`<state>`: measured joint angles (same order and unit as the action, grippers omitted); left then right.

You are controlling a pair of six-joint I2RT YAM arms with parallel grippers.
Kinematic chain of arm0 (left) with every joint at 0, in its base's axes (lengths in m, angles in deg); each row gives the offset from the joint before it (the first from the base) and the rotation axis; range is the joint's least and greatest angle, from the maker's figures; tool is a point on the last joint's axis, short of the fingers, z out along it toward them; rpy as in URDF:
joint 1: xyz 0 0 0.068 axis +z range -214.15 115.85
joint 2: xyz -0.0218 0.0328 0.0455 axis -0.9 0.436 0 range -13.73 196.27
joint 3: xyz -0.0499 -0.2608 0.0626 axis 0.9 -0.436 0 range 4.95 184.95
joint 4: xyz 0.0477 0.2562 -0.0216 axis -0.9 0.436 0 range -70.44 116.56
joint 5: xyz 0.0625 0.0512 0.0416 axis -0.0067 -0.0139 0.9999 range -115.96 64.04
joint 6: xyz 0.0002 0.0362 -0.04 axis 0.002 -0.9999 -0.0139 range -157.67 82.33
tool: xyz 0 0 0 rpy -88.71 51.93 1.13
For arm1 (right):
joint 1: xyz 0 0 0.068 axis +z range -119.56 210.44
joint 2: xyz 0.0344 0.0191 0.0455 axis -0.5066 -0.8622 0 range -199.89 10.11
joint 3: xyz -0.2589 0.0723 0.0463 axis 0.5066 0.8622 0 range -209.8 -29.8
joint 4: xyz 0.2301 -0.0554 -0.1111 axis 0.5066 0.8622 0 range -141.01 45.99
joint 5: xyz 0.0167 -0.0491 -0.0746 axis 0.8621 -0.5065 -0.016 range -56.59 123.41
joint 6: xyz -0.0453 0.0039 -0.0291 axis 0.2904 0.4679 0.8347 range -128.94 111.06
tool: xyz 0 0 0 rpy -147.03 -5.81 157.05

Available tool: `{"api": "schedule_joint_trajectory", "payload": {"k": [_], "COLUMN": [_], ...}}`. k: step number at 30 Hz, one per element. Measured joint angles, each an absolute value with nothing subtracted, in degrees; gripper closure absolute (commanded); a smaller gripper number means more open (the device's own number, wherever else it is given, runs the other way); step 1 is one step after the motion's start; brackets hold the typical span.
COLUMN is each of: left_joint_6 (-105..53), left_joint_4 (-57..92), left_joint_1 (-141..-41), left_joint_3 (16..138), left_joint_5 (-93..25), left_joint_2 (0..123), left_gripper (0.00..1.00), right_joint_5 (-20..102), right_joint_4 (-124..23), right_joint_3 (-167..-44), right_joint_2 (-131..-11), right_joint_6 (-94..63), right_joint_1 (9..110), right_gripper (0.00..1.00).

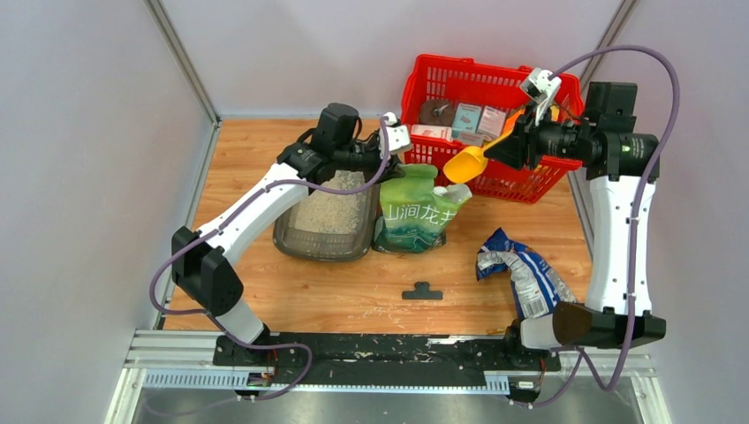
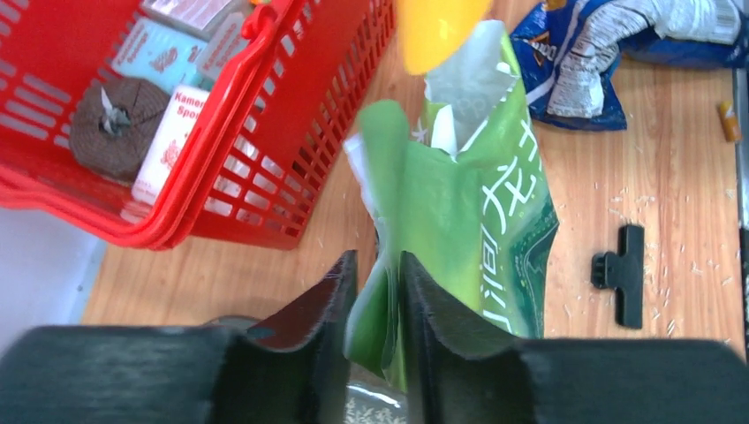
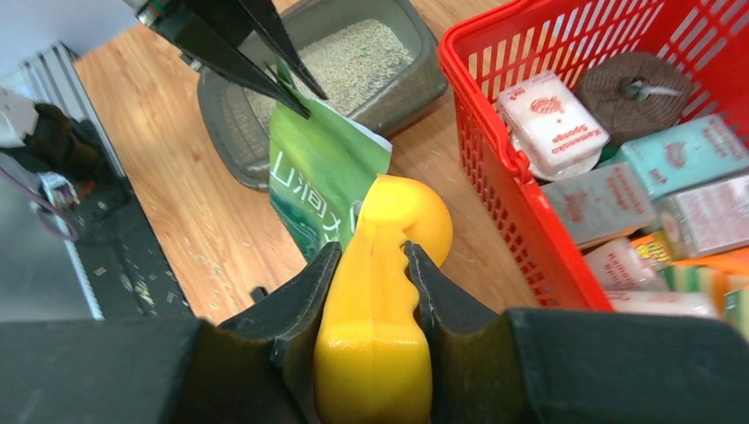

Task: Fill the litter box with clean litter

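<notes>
The dark grey litter box lies left of centre and holds pale clean litter; both also show in the right wrist view, the litter box and its litter. A green bag stands upright against the box's right side. My left gripper is above the bag's top left corner. Its jaws pinch a fold of the green bag, left gripper. My right gripper is shut on the handle of a yellow scoop. The scoop hangs over the bag's open mouth.
A red plastic basket of packets stands at the back right, close behind the scoop. A crumpled blue bag lies at the front right. A black clip lies near the front edge, among scattered grains.
</notes>
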<state>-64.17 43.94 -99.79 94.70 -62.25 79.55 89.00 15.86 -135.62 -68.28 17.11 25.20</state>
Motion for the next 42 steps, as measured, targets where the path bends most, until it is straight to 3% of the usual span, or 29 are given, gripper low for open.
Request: {"api": "schedule_joint_trajectory", "payload": {"k": [2,4,11,18,42], "left_joint_6": [-65.0,-65.7,-65.7,-60.2,-53.5], "left_joint_4": [45.8,47.9,49.8,42.7,36.0], "left_joint_1": [-99.8,-99.8,-99.8,-99.8,-99.8], "left_joint_3": [95.7,96.3,96.4,91.9,88.6], "left_joint_5": [-63.5,-65.0,-67.1,-64.0,-59.1], "left_joint_2": [79.5,79.5,79.5,76.4,75.5], "left_gripper": [0.93,1.00,1.00,1.00,1.00], "right_joint_5": [89.2,89.4,88.8,88.6,86.0], "right_joint_4": [19.8,22.4,25.3,26.3,26.3], "right_joint_3": [-139.1,-142.1,-145.4,-146.5,-139.5], "right_joint_2": [-70.3,-72.4,-76.4,-77.0,-70.6], "right_joint_6": [22.6,27.6,40.2,46.0,46.0], "right_joint_1": [25.2,25.3,26.3,27.9,32.1], "right_gripper": [1.00,1.00,1.00,1.00,1.00]}}
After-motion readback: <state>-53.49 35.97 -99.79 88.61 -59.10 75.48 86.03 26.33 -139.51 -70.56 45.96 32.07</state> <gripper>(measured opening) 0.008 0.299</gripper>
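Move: The green litter bag's middle lies about 15 cm to the right hand's left, 2 cm back and 27 cm below. From that hand the red basket's middle is some 16 cm ahead and 2 cm right, the blue chip bag roughly 15 cm back and 12 cm right. The left hand has the green bag's top edge between its half-open fingers, the bag's middle 5 cm back, 5 cm right and 15 cm below; the litter box is 15 cm to its left and 2 cm back. Left pinches the bag's rim, easing back and returning; right turns the scoop about 25 degrees, forward then back. ##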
